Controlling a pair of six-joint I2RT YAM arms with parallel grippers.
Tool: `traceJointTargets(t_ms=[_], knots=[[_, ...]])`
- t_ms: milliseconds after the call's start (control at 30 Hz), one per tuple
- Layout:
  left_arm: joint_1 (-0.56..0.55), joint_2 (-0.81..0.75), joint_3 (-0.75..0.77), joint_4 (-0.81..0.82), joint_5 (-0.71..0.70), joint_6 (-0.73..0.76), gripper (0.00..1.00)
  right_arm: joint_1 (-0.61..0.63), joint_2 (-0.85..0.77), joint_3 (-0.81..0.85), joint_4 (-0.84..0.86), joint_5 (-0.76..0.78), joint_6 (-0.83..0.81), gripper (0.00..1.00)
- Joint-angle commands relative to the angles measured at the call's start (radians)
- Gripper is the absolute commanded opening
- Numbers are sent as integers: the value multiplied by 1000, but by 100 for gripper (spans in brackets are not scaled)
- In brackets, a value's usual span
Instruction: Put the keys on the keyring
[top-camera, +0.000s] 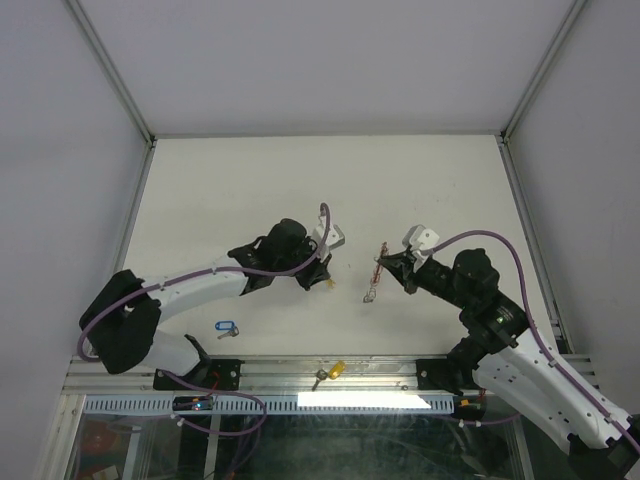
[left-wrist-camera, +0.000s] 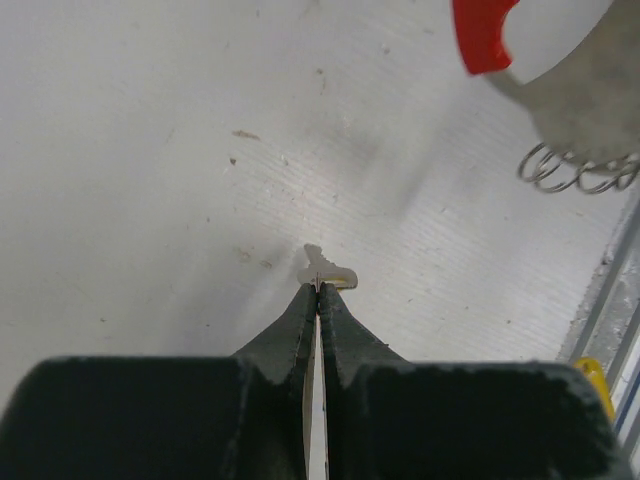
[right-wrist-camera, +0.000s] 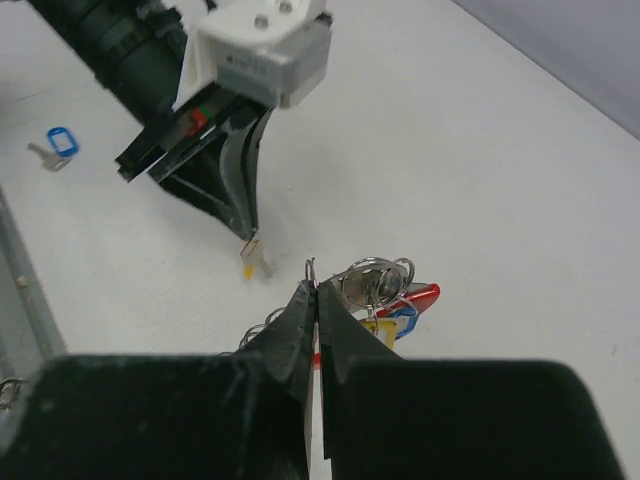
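My left gripper (left-wrist-camera: 318, 288) is shut on a small silver key (left-wrist-camera: 326, 267) with a yellow tag, holding it just above the table (top-camera: 240, 190). From above, that key (top-camera: 331, 282) hangs at the left gripper (top-camera: 325, 274), a short way left of the keyring (top-camera: 373, 280). My right gripper (right-wrist-camera: 316, 290) is shut on one wire ring of the keyring (right-wrist-camera: 312, 268), lifting it. Keys with red, blue and yellow tags (right-wrist-camera: 395, 302) hang on its rings. In the left wrist view the keyring's red band (left-wrist-camera: 480, 35) and silver rings (left-wrist-camera: 575, 170) show at the upper right.
A blue-tagged key (top-camera: 226, 328) lies on the table near the left arm's base. A yellow-tagged key (top-camera: 330, 372) rests on the metal rail (top-camera: 400, 372) at the front edge. Walls bound the table on three sides.
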Motion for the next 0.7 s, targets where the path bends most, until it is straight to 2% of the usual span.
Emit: traceJointTargets(t_ms=[0,100,333,500,667], knots=[[-6,-159,-41,142,61,17,0,3,10,64,15,-276,-88,0],[-6,-238,-82,202,84,42,0,3,29,83,12,-367,-117,0],[-6,-410,-158,348,191,88,0,4,33,97,98,-467,-170,0],[-6,-444,-121,342,294,88,0,4,35,93,188,-475,-190,0],[-7,-475,-105,348,365,77,0,3,67,106,202,-472,-227,0]])
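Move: Up and to the right of the left hand hangs the keyring in the right fingers: its middle is about 10 cm right, 2 cm back and 12 cm above. On the rail, the loose yellow key lies some 21 cm back, straight below that line and 7 cm down; the blue key is 11 cm back, 23 cm left and 7 cm down. From the right hand, the held yellow-tagged key is about 10 cm left, 2 cm ahead and 16 cm below. Lifting the yellow-tagged key still pinched in its shut tips, the left hand climbs about 14 cm, easing back some 4 cm, and tilts its fingers up from slanting down towards level, pointing at the keyring. Meanwhile the right hand keeps its pinch on the keyring and brings it back and left some 7 cm to meet the key, turning nearly 30 degrees counter-clockwise and rising a little late on. ##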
